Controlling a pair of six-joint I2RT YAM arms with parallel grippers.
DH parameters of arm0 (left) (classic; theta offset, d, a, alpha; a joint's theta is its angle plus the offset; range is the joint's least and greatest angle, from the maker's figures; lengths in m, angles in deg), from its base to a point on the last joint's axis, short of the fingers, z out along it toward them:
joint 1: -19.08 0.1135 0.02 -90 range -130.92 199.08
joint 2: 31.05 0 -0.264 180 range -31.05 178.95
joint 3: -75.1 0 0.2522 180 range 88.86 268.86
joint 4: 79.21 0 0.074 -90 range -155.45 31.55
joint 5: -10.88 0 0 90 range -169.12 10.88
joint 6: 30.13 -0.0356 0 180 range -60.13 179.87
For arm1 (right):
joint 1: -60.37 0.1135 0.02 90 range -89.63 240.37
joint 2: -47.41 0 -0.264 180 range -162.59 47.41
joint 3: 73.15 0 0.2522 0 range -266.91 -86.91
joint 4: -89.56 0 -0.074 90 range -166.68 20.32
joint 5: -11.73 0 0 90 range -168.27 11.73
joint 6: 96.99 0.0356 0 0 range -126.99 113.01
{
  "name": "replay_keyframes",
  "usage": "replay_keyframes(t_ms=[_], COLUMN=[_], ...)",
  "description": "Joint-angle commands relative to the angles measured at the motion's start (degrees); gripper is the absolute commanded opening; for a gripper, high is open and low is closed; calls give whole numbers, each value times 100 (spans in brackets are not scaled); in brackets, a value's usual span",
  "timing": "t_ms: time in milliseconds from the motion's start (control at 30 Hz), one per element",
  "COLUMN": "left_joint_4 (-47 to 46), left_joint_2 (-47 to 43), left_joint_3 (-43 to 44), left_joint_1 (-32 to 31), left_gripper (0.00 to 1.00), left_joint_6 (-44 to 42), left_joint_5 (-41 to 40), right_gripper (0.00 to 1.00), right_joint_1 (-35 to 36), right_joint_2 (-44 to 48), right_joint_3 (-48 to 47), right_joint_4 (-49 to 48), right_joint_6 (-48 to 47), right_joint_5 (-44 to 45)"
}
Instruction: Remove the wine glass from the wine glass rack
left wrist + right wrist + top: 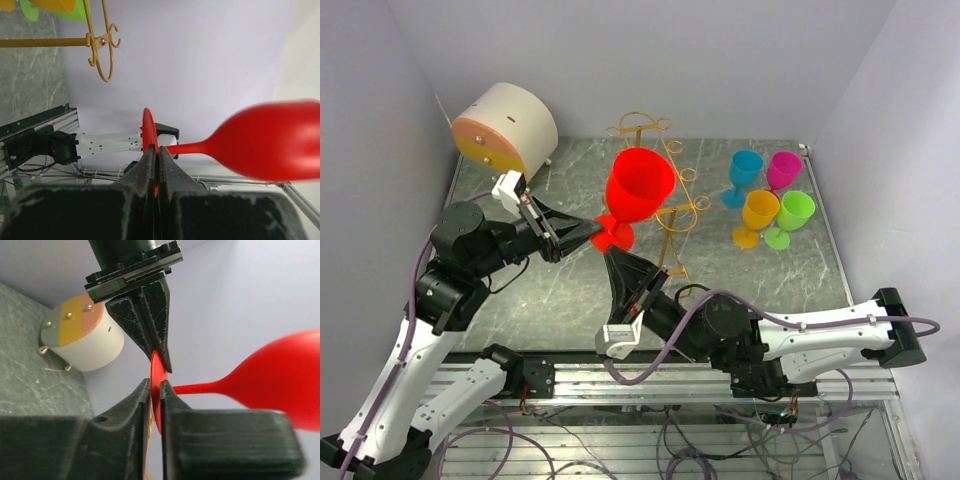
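The red wine glass [640, 185] hangs in the air just left of the golden wire wine glass rack [675, 215], bowl towards the top camera. My left gripper [596, 232] comes in from the left and is shut on the edge of the glass's round foot [148, 127]. My right gripper [617, 263] comes from the near side and is shut on the same foot [158, 371]. The blurred red bowl [270, 142] lies right of the left gripper [156, 152]. In the right wrist view the right gripper [156, 388] faces the left fingers [155, 320]. A rack hook [102, 47] shows at the upper left of the left wrist view.
A white drum with an orange and yellow face [505, 130] lies at the back left. Blue [745, 172], magenta [783, 170], orange [758, 212] and green [794, 213] glasses stand at the back right. An aluminium rail [620, 375] runs along the near edge.
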Motion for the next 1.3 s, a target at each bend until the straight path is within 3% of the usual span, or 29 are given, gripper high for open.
replay_keyframes(t_ms=[0,67,200,300,400,500,667,867,1067,1133,1267], left_joint_4=[-609,-852,-1747,-2073,-1857,-1559,-801,334,1618,1823,1822], left_joint_2=[-137,-283,-712,-911,-1039,-1187,-1496,-1767,-1675,-1649,-1643], left_joint_3=[-161,-383,-1087,-1344,-1326,-1245,-1064,-741,-70,87,218], left_joint_1=[-10,-11,-10,-5,-10,-10,-10,-12,-10,-10,-9], left_gripper=[7,7,7,7,7,7,7,7,7,7,7], left_joint_6=[-219,-176,139,-49,-554,-1076,-1794,-2717,-3736,-3927,-4104], left_joint_5=[88,-18,-304,-410,-519,-711,-1180,-1866,-2598,-2714,-2640], right_gripper=[21,35,47,47,45,43,42,40,31,36,58], right_joint_1=[263,409,841,1069,1111,1110,1107,1110,1104,1102,1101], right_joint_2=[355,546,962,1155,1186,1104,1000,1005,149,-187,-575], right_joint_3=[93,126,155,-102,-816,-1409,-2078,-3046,-5062,-5639,-6172], right_joint_4=[-127,68,706,1740,3443,4533,5463,6021,7800,8172,8350], right_joint_6=[312,556,1217,2093,3358,4313,5281,6328,7779,8010,8086], right_joint_5=[308,653,1588,2318,2796,3150,3411,3043,1898,1383,836])
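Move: The red wine glass is held upright by its foot in both grippers; its middle lies about 1 cm ahead of, 3 cm right of and 8 cm above the left hand, and 3 cm ahead of, 1 cm right of and 8 cm above the right. From the left hand, the rack's middle is some 14 cm ahead, 7 cm right and 20 cm lower. The yellow glass stands roughly 19 cm ahead and 31 cm right of the right hand, far below. Right lets go, withdraws 13 cm right, then climbs; left carries the glass about 9 cm left, tilting it. ##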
